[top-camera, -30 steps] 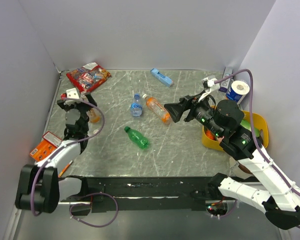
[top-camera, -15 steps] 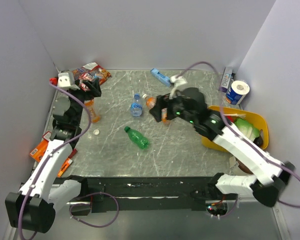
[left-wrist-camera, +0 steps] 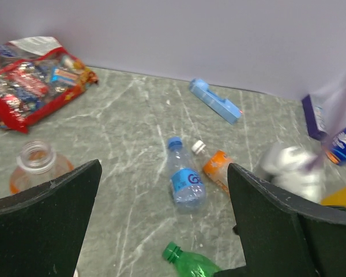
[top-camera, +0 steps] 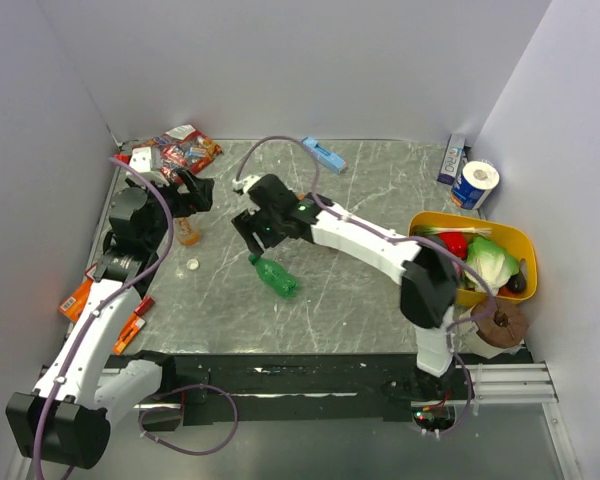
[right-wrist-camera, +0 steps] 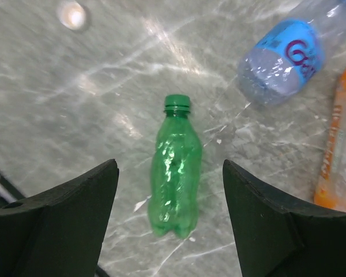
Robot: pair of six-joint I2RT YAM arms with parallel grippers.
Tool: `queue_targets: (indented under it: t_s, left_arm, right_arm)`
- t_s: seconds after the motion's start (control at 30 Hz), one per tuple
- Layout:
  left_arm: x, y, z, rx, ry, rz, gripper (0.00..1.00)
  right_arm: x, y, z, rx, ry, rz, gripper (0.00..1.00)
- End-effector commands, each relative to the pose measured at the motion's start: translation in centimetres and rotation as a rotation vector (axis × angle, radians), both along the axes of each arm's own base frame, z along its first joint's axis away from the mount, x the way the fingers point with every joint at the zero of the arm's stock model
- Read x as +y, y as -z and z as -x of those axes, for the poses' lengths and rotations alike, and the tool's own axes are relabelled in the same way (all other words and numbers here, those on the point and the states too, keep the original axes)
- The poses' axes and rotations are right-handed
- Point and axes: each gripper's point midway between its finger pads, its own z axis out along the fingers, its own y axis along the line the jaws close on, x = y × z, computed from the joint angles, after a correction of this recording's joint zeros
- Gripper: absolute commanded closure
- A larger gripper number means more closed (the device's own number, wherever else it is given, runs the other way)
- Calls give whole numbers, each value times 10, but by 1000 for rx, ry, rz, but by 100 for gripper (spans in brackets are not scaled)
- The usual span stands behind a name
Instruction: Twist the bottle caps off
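A green bottle (right-wrist-camera: 176,167) with its green cap (right-wrist-camera: 177,104) on lies on the table (top-camera: 360,290), also seen from above as the green bottle (top-camera: 273,275). My right gripper (right-wrist-camera: 170,164) hovers open over it, a finger on each side, not touching; from above, the right gripper (top-camera: 250,228) is just behind the bottle. A clear blue-label bottle (left-wrist-camera: 184,179) and an orange bottle (left-wrist-camera: 219,170) with a white cap (left-wrist-camera: 199,147) lie capped. A second orange bottle (left-wrist-camera: 37,167) stands uncapped. My left gripper (left-wrist-camera: 164,167) is open and empty, near that standing orange bottle (top-camera: 188,232).
A loose white cap (top-camera: 192,266) lies by the standing bottle. A red snack bag (top-camera: 175,152) and a flat blue box (top-camera: 323,154) lie at the back. A yellow tub (top-camera: 520,245) of vegetables sits at right, and orange packets (top-camera: 80,298) at left.
My right arm has swept from the right side across the table to above the green bottle. My left gripper has shifted a little beside the standing orange bottle.
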Motion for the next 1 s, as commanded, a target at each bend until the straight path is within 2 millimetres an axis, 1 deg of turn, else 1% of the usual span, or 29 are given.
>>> queue_targets:
  t_s: [0.0, 0.07, 0.1, 0.17, 0.2, 0.27, 0.3, 0.33, 0.53, 0.7, 0.77, 0.8, 0.87, 0.97]
  left_arm:
    - [17, -31, 6, -48, -98, 21, 4]
    - [18, -32, 7, -50, -102, 15, 4]
    - [17, -33, 8, -53, -97, 11, 4]
    - [15, -34, 9, -54, -94, 5, 4]
    - [14, -33, 8, -53, -91, 4, 4]
    - [9, -32, 8, -50, -76, 3, 4]
    - [8, -31, 8, -48, -73, 3, 4]
    - [6, -30, 8, -47, -67, 3, 4]
    - [0, -27, 7, -42, -47, 2, 4]
    - [-3, -24, 6, -33, -33, 7, 4]
    - [-4, -23, 5, -32, -27, 11, 4]
    - [-4, -22, 5, -28, -27, 12, 4]
    - [-5, -19, 3, -22, -27, 10, 4]
    - [-6, -18, 2, -16, -24, 12, 4]
  right_arm:
    - [6, 21, -11, 13, -41, 101, 21]
    - [11, 30, -13, 25, -47, 107, 21]
    - [12, 42, -13, 42, -49, 126, 21]
    - [15, 47, -15, 53, -49, 136, 20]
    - [18, 59, -11, 82, -69, 144, 18]
    - [21, 65, -10, 103, -85, 144, 16]
    - [21, 75, -8, 120, -88, 164, 16]
    - [22, 79, -7, 129, -92, 168, 16]
    - [19, 91, -3, 136, -83, 196, 16]
    - [15, 106, -1, 147, -72, 216, 16]
    - [15, 109, -2, 150, -71, 223, 20]
    - [14, 116, -3, 160, -67, 238, 20]
    - [15, 121, -3, 161, -66, 250, 23]
    - [15, 124, -4, 161, -68, 253, 24]
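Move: Almost straight below the right hand, some 14 cm down, lies the green bottle, its middle about 2 cm back and 2 cm to the right, its cap end pointing forward-left. The blue-capped water bottle lies about 15 cm ahead and 1 cm right of the hand, the orange bottle 13 cm ahead and 12 cm right, a loose white cap 1 cm ahead and 19 cm left. From the left hand the green bottle lies about 8 cm back, 13 cm right and 29 cm down. Sinking about 12 cm almost straight down towards the cap end of the green bottle, the right hand covers most of the drop early, nearly stops just above the bottle, then eases down again. Its wrist tips the fingers some 15 degrees steeper, and they stay wide open, lined up to straddle the neck and upper body, with no touch to be seen. ##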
